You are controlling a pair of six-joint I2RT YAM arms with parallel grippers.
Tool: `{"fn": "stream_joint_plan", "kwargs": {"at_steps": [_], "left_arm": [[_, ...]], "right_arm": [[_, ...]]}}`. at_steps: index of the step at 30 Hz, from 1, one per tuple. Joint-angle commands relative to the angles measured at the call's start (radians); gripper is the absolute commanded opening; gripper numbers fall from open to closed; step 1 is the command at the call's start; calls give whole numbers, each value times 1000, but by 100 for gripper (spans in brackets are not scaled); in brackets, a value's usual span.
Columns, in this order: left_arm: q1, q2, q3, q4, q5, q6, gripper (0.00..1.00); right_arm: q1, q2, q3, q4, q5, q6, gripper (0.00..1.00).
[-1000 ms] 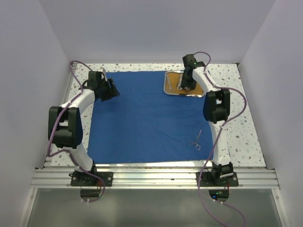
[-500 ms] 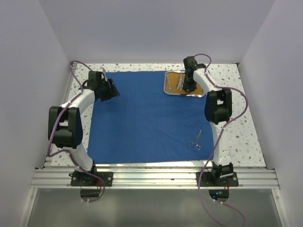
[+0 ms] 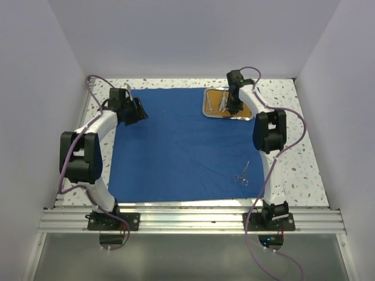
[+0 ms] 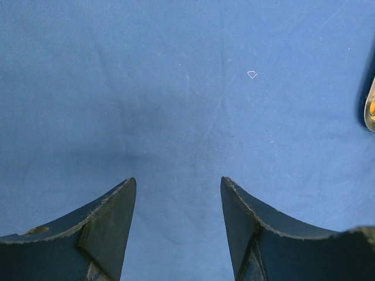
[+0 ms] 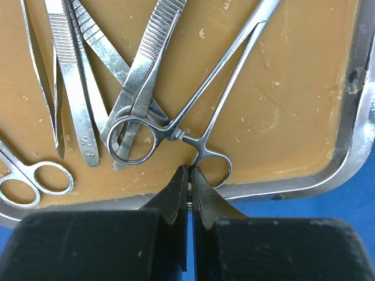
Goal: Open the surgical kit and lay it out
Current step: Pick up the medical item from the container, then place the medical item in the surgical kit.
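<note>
The royal-blue cloth wrap lies spread flat across the table. The steel tray with its orange-brown inside sits on the cloth's far right corner. In the right wrist view it holds ring-handled forceps, tweezers and small scissors. My right gripper reaches over the tray's near rim, shut on the forceps' right finger ring. Another ring-handled instrument lies alone on the cloth near the right arm. My left gripper hangs open over bare cloth at the far left.
Speckled tabletop shows around the cloth, with white walls on three sides. An aluminium rail carrying both arm bases runs along the near edge. A shiny edge shows at the right border of the left wrist view.
My right gripper shifted slightly over the tray and closed its fingers on the forceps' ring. The left arm has not moved.
</note>
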Motion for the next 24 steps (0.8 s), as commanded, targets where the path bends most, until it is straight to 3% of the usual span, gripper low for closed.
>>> {"fn": "stream_joint_plan", "kwargs": {"at_steps": [1, 13, 18, 24], "left_arm": [[1, -11, 13, 1, 8, 18, 64], [1, -11, 14, 18, 9, 16, 64], [1, -12, 17, 29, 12, 11, 64], [1, 1, 22, 50, 18, 4, 64]], "right_arm": [[-3, -10, 40, -53, 32, -27, 0], [-3, -198, 85, -139, 85, -52, 0], [14, -338, -50, -165, 62, -38, 0], [98, -619, -381, -220, 25, -33, 0]]}}
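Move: Pinched at one finger ring, the clamp still lies in the tray at the right hand. The cloth to lay it on is by the laid-out instrument, about 30 cm back and level sideways, roughly 3 cm lower. From the right hand, the tray's middle is some 7 cm ahead and 3 left, the crossed tweezers about 6 ahead and 3 left, the small scissors 4 ahead and 10 left. From the left hand, the laid-out instrument is roughly 23 cm back and 38 right. Lifting the clamp by its finger ring, the shut right fingers keep their pinch and rise nearly straight up for the first 5 cm, slowly at first. The hand then speeds up and sweeps back over the tray's near rim towards the laid-out instrument while still climbing, ending about 13 cm higher and 9 cm back, with the wrist hardly turning. ##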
